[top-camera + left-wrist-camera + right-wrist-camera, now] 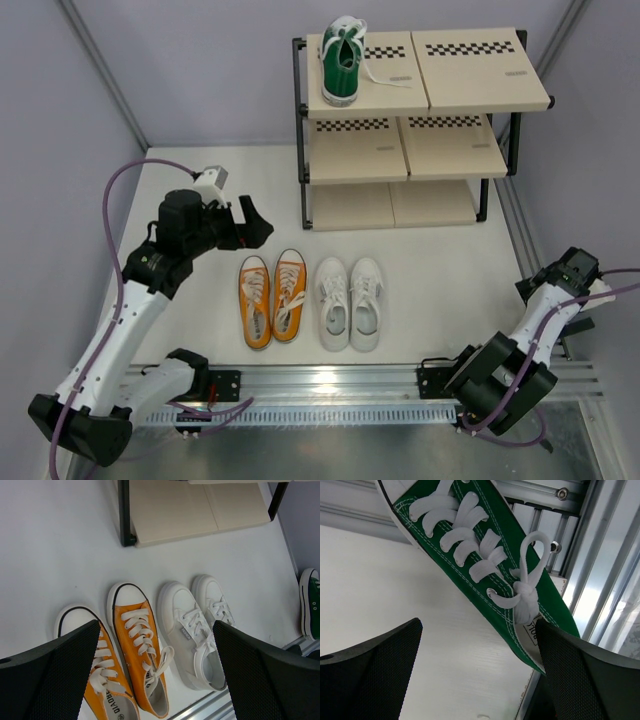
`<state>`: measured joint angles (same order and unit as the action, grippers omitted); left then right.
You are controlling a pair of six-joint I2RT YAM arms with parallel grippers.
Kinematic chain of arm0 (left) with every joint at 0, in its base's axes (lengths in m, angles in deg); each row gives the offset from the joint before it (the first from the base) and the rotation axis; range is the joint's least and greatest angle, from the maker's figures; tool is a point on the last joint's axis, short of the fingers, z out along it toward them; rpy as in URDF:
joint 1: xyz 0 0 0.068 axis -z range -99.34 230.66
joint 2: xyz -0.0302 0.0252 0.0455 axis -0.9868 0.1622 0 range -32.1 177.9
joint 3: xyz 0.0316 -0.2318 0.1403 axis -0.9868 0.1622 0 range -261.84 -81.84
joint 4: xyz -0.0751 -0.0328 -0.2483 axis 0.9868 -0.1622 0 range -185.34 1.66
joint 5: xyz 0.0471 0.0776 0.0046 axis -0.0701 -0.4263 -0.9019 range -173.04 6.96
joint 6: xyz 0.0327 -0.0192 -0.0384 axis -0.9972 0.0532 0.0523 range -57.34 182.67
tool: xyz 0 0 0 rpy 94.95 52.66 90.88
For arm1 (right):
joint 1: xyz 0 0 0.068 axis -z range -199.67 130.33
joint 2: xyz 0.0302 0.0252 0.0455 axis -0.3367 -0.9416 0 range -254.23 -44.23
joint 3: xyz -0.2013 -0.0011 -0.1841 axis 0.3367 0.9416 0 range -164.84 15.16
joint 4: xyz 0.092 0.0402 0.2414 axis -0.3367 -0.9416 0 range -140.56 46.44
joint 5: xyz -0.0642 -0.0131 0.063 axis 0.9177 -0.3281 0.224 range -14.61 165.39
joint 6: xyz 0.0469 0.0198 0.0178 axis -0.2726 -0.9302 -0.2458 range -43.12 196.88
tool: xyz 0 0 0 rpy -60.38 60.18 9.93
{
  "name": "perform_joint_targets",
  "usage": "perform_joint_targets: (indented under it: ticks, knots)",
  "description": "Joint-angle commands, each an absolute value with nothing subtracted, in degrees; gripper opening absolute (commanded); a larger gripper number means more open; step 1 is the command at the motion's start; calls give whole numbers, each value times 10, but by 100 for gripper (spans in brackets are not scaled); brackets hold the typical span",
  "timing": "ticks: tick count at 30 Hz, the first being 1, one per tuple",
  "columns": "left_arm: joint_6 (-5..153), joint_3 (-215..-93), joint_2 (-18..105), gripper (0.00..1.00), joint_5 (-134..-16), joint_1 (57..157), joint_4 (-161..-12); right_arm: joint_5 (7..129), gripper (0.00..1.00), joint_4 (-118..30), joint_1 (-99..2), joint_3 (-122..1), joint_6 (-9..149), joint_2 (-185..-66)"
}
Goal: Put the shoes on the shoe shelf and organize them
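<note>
The shoe shelf [470,60] stands at the back, with one green shoe [343,62] on the left board of its top tier. An orange pair [271,298] and a white pair [351,302] lie side by side on the floor in front of it. My left gripper [258,225] hovers open above and left of the orange pair; its wrist view looks down on the orange shoes [137,650] and white shoes [192,630]. My right gripper [479,640] is open and low at the right edge, with a second green shoe [485,550] lying under its fingers.
An aluminium rail [330,380] runs along the near edge between the arm bases. Grey walls close in the left and right sides. The shelf's black leg [125,515] and bottom board [175,510] show beyond the shoes. The second green shoe [311,605] lies by the rail.
</note>
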<state>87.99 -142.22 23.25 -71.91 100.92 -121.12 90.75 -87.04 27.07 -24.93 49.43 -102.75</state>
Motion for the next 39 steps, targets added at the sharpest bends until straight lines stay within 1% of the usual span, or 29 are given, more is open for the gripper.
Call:
perform_joint_targets:
  ticks: [1,5,6,7,13,15,16,17,18,19,23,24,25,27,29,30,31,32,33,34,35,36,37,39]
  knots:
    - [882,-1419,234,99,-716,1011,-1184,872,100,-830,274,-243,508,-1029]
    - [884,-1419,236,99,-718,1011,-1179,834,99,-804,274,-228,511,-1039]
    - [885,-1419,238,99,-719,1011,-1177,824,97,-799,274,-225,510,-1043]
    - [885,-1419,239,99,-718,1011,-1176,823,92,-796,274,-222,510,-1050]
    - [885,-1418,244,99,-730,1011,-1173,815,78,-783,273,-218,479,-1102]
    - [886,-1419,245,99,-731,1011,-1170,815,57,-778,273,-218,489,-1101]
    - [887,-1419,245,99,-730,1011,-1166,818,45,-777,273,-219,495,-1098]
    - [888,-1419,246,99,-730,1011,-1164,815,22,-782,273,-223,503,-1092]
    - [889,-1420,248,99,-729,1011,-1162,809,10,-784,273,-225,514,-1073]
    - [890,-1420,249,99,-726,1011,-1161,801,3,-786,273,-227,518,-1059]
    - [895,-1427,260,99,-717,1011,-1152,709,3,-793,247,-238,514,-962]
    - [894,-1429,261,99,-718,1011,-1152,706,3,-795,217,-243,511,-940]
    - [892,-1431,262,99,-719,1011,-1152,711,3,-811,197,-252,511,-902]
    - [889,-1438,263,99,-722,1011,-1155,746,3,-831,138,-289,518,-870]
    - [882,-1444,265,99,-725,1011,-1158,772,3,-868,115,-342,531,-840]
    - [880,-1452,266,99,-728,1011,-1163,769,3,-878,111,-361,537,-832]
    - [875,-1456,268,99,-729,1011,-1165,765,3,-896,108,-407,547,-824]
    - [874,-1460,268,99,-734,1011,-1167,764,3,-906,101,-435,553,-826]
    - [872,-1468,269,99,-736,1011,-1171,736,3,-908,93,-461,559,-831]
    - [869,-1470,270,99,-740,1011,-1172,722,3,-911,86,-519,561,-838]
    - [869,-1472,270,99,-744,1011,-1172,704,3,-908,86,-551,564,-852]
    - [870,-1476,273,99,-744,1011,-1173,660,3,-902,86,-580,566,-861]
    - [870,-1483,275,99,-743,1011,-1174,635,3,-886,85,-646,569,-872]
    - [870,-1487,277,99,-750,1011,-1176,577,3,-882,79,-727,589,-932]
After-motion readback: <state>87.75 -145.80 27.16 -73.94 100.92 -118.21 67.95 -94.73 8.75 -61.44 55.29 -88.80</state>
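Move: The green shoe lies just under the right hand, its middle about 4 cm to the right, 1 cm back and 6 cm below. From this hand the shelf's near right foot stands some 28 cm ahead and 14 cm to the left, and the white shoes about 52 cm to the left and 3 cm ahead. From the left hand the green shoe is roughly 86 cm to the right, 15 cm back and 24 cm down. The right hand sinks 4 cm, pinches the green shoe's laced edge, then lifts it some 30 cm, tilting up. ##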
